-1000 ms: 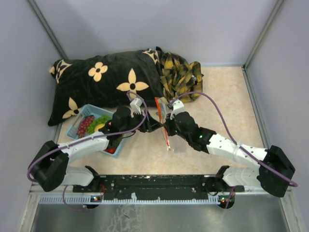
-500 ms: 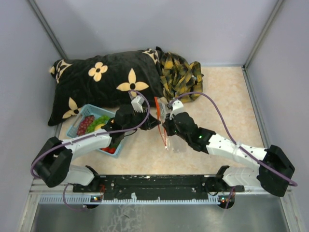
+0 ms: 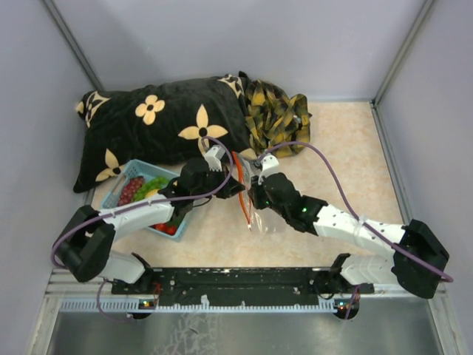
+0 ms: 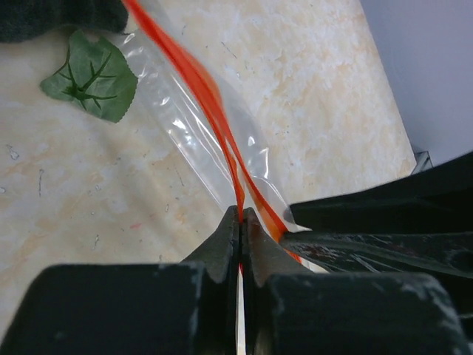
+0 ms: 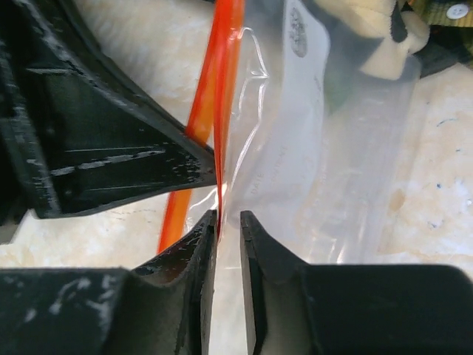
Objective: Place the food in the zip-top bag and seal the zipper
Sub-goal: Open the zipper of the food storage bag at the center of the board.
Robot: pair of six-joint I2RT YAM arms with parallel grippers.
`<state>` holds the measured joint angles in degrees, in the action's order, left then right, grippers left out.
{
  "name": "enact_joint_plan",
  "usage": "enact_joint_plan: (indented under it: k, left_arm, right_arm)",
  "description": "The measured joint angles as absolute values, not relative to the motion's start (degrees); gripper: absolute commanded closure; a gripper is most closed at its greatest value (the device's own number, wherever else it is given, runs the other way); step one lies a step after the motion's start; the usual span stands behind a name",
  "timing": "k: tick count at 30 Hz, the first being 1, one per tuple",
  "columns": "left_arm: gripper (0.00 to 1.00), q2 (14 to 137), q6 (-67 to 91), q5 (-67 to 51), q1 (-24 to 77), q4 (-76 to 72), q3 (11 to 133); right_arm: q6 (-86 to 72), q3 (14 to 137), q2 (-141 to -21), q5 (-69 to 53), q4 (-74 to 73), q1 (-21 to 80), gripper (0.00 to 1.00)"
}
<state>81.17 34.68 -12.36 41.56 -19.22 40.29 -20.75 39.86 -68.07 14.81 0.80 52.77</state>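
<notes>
The clear zip-top bag [image 3: 260,213] hangs between my two grippers over the table. Its red-orange zipper [image 3: 241,191] runs down the bag's left edge. My left gripper [image 3: 235,185] is shut on the zipper [image 4: 199,81], the strip pinched between its fingertips [image 4: 242,214]. My right gripper [image 3: 251,200] sits right beside it with its jaws a little apart; the zipper [image 5: 225,74] lies against its left finger, with clear bag film [image 5: 318,148] in the gap [image 5: 229,217]. The food [image 3: 146,189], grapes, greens and red berries, lies in the blue basket. A green leaf [image 4: 92,78] lies on the table.
The light-blue basket [image 3: 118,200] stands under my left arm. A black flowered pillow [image 3: 155,122] and a plaid cloth [image 3: 277,118] lie along the back wall. Grey walls close in both sides.
My left gripper shifted slightly beside the bag and closed on its zipper. My right gripper's jaws have parted slightly. The bag shifted a little to the left.
</notes>
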Motion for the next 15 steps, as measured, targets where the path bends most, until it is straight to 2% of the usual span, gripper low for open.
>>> enact_joint_plan:
  k: [6,15]
  left_arm:
    - [1.0,76.05,34.17,-8.75,44.27,-13.06,43.22]
    - [1.0,72.69,31.48,0.51,48.64,-6.02,48.05]
  right_arm:
    - [-21.15,40.53,-68.25,17.06,-1.06,52.84,0.6]
    - [-21.93,42.13,-68.34,17.45,-1.32,53.6,0.57]
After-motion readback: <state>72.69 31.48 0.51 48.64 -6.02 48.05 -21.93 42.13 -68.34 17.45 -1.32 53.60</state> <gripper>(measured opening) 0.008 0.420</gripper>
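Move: The bag's orange zipper is already pinched between the left fingertips, its middle about at that hand, and lies roughly 2 cm to the left and 1 cm ahead of the right fingertips. The green leaf is about 5 cm ahead of the left hand, 2 cm to its right and some 12 cm below; the food basket stands about 28 cm to its left, 2 cm nearer the base and some 10 cm lower. The zipper edge, kept in the shut left fingers, is drawn up about 6.5 cm and roughly 1 cm back beside the right hand, those fingertips tipping up slightly before the hand slows to a stop. The right hand stays almost in place at the bag's mouth, rises about 1 cm and spreads its slightly parted fingers to nearly half open, the zipper strip lying along its left finger. ##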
